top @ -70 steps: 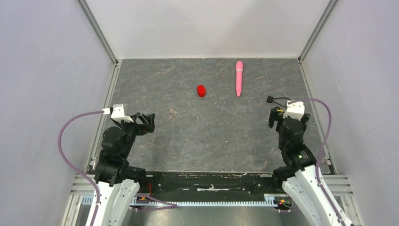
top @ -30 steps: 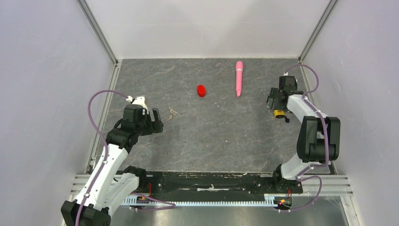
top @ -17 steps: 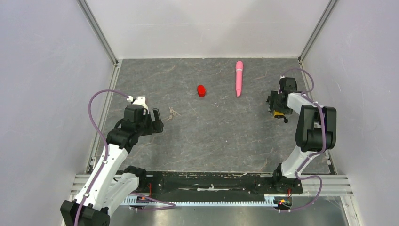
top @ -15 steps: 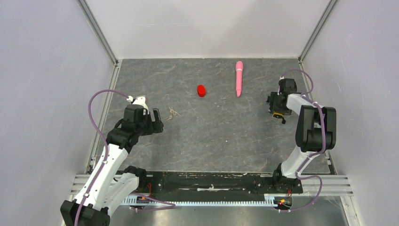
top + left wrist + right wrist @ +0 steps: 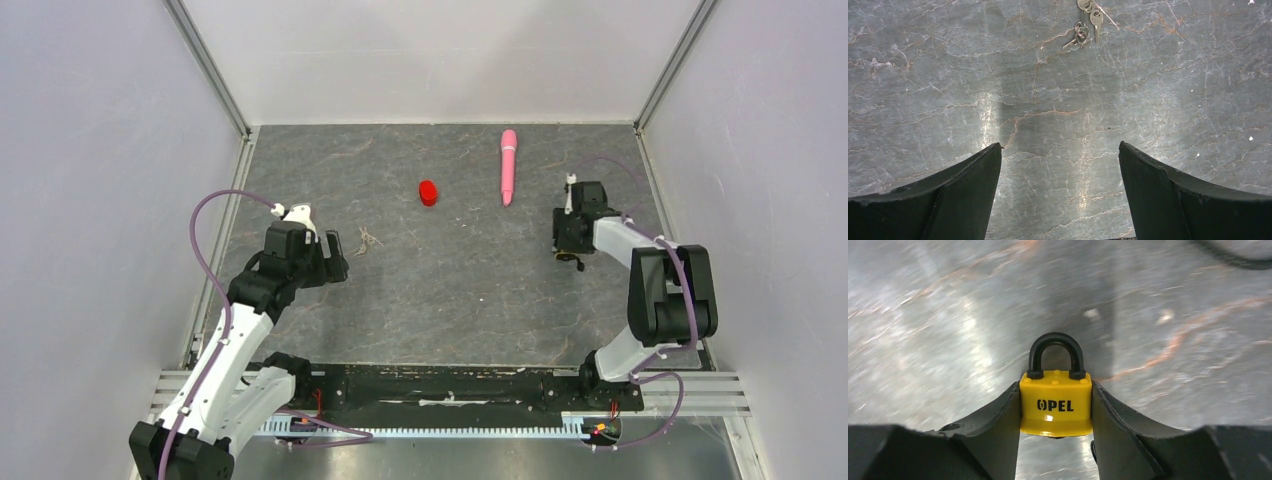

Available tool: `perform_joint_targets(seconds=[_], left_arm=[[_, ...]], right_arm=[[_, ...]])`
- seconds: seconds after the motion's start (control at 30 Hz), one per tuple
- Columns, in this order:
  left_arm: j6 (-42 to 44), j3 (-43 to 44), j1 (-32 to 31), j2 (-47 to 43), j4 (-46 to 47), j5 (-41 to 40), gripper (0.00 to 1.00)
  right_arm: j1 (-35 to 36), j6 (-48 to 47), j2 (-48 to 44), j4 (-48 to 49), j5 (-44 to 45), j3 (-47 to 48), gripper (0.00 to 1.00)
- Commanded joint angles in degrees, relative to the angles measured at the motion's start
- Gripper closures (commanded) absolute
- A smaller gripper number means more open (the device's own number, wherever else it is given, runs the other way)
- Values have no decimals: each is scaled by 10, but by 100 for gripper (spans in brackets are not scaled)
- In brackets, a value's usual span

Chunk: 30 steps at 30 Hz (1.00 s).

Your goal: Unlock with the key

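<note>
In the right wrist view a small yellow padlock [image 5: 1056, 407] with a black shackle sits squarely between my right gripper's [image 5: 1056, 387] two fingers, which press on both its sides. The top view shows that gripper [image 5: 572, 245] low over the table's right side. The key [image 5: 1087, 22], a tiny silvery bunch on a ring, lies flat on the grey stone-patterned table ahead of my left gripper [image 5: 1059, 145]. That gripper is wide open and holds nothing. From above, the key [image 5: 368, 240] lies just beyond the left gripper [image 5: 335, 258].
A pink pen-like stick [image 5: 509, 166] and a small red cap [image 5: 428, 192] lie toward the back of the table. A black cord [image 5: 1233, 257] crosses the top right corner of the right wrist view. Walls close in the left, right and back.
My right gripper closed on the yellow padlock and shifted left, toward the table's middle, with it. The left arm and the key have not moved over the last second.
</note>
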Motion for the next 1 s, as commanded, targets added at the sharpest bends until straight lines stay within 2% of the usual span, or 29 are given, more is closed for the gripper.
perform_joint_targets(seconds=[0.0,0.1,0.13,0.47,0.77,0.9,0.93,0.97], left_arm=[[1,4,-1,5,24,15,8],[2,3,0,6,24,20,8],[2,3,-1,6,24,20,8],[-1,0,-1,4,26,22,8],[-2,-1,0,9,27,22,8],[-3,-1,0,8,28,21,8],[-2,-1,0,9,27,21,8],[-3,-1,0,8,27,22,8]], right_arm=[[64,45,-58,3,-21,-16,87],[122,95,-74,-23,7,-11,99],[140,116,-77,-32,15,-8,100],[333,293,-64,-70,99,7,100],[426,416,30,-122,150,80,100],[448,453,39,-123,176,85,91],[449,459,39,-123,178,86,86],[451,465,39,-123,180,86,77]])
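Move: The right hand, low over the table, already has the padlock between its fingers. The keys lie about 52 cm to its left and 4 cm farther out, some 1 cm lower. The pink wand is about 24 cm ahead and 16 cm left, the red object 17 cm ahead and 37 cm left, the black cable 10 cm ahead and 7 cm right. From the left hand, the keys are about 15 cm ahead, 8 cm right and 13 cm below. With the padlock still gripped from both sides by its body, the right hand swings it quickly left, about 23 cm, drawing back some 8 cm, towards the keys and the open middle of the table. It rises a couple of centimetres early on, then sinks back to its starting height; the wrist turns slightly counter-clockwise and mostly back, and the fingers keep their hold. ##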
